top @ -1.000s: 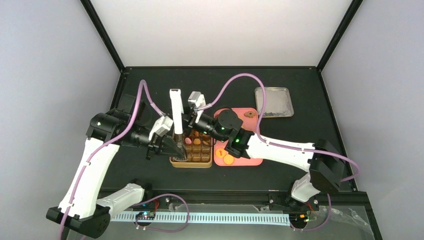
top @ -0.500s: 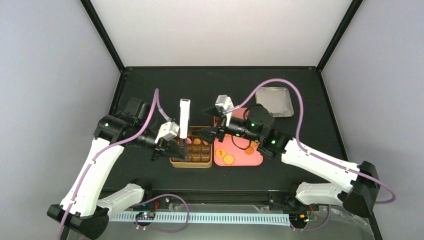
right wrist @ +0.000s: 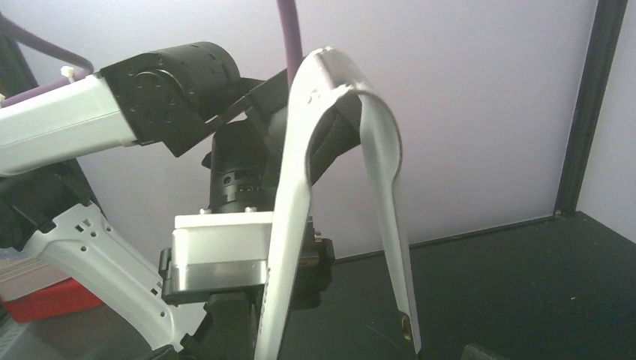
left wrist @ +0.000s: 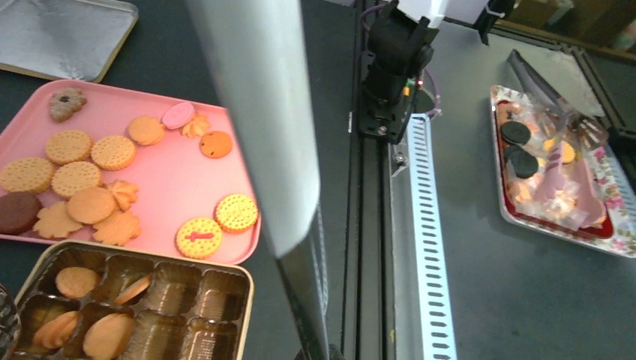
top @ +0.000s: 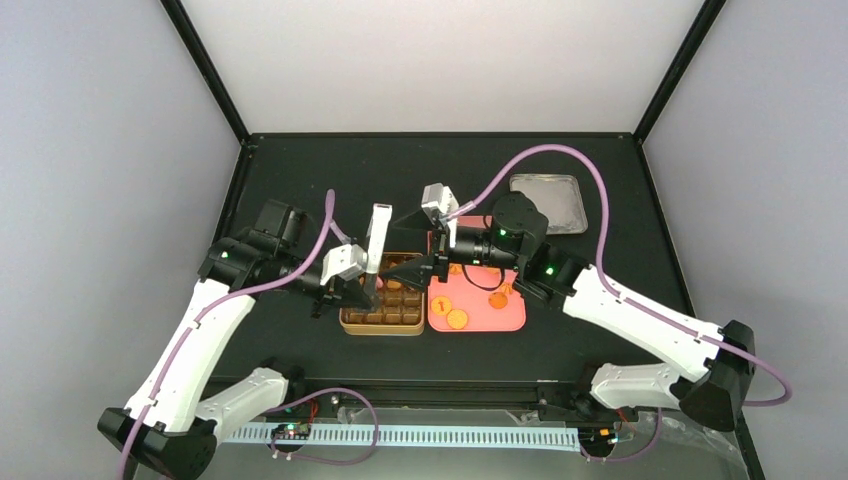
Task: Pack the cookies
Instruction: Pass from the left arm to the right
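The cookies (left wrist: 90,184) lie on a pink tray (left wrist: 169,180), mostly round and golden, with one pink and one dark brown. A few more sit in the brown compartments of a gold tin (left wrist: 225,300). The tray (top: 505,318) and tin (top: 383,320) also show in the top view. My left gripper (top: 352,283) is shut on metal tongs (top: 375,235) and holds them upright over the tin. The tongs' blade (left wrist: 262,112) fills the left wrist view. My right gripper (top: 415,245) is open and empty just right of the tongs (right wrist: 330,150), over the tray's left edge.
A shallow metal lid (top: 547,203) lies at the back right. A slotted white rail (left wrist: 424,225) runs along the table's near edge. Beyond it, off the table, a patterned tray (left wrist: 592,217) holds dark cookies and another pair of tongs.
My left gripper has shifted right with the tongs, which now lean right. My right gripper pulled back from the tin to the tray's left edge and opened wide.
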You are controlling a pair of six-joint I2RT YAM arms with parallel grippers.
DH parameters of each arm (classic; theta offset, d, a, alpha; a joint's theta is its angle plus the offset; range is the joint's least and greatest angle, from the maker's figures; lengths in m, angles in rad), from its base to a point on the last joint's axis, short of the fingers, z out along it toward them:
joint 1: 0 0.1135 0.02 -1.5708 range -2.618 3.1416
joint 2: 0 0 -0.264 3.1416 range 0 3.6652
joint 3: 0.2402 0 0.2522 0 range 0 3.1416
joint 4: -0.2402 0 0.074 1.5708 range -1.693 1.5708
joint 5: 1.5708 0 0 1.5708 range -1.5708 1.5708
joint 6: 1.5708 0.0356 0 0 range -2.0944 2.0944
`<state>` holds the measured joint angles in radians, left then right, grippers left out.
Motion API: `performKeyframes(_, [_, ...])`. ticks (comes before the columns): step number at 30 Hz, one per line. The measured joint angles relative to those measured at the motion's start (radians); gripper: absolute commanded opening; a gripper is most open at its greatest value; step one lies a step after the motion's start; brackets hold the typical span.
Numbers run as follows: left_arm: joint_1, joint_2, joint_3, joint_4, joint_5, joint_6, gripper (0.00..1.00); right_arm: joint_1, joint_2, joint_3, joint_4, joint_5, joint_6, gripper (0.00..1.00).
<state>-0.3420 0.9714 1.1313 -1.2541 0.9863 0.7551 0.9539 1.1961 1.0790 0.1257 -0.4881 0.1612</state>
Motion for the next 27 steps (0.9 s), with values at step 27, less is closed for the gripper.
performKeyframes(27, [0.0, -0.001, -0.023, -0.013, -0.04, 0.016, 0.02, -0.008, 0.213, 0.155, -0.038, -0.182, -0.032, 0.61])
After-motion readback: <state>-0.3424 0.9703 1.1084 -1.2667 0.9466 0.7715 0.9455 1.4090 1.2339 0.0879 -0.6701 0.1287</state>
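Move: The tongs' handle, held upright by the left hand, stands about 5 cm to the right hand's left, at nearly the same height and reach; from the left hand it is some 10 cm up, 4 cm ahead and 1 cm to the right. The cookie tin lies roughly 37 cm below the right hand, 5 cm ahead and 6 cm to its left; the pink tray, equally low, is 9 cm ahead and 14 cm to its right. The left hand keeps its pinch low on the tongs, easing down about 1 cm, while the right hand brings its open fingers around the handle. The right hand travels left towards the handle by about 4.5 cm, sinks some 2 cm and swings about 10 degrees counter-clockwise. Its fingers begin to close from wide open, down to about two thirds; whether they touch the handle yet can't be seen. ##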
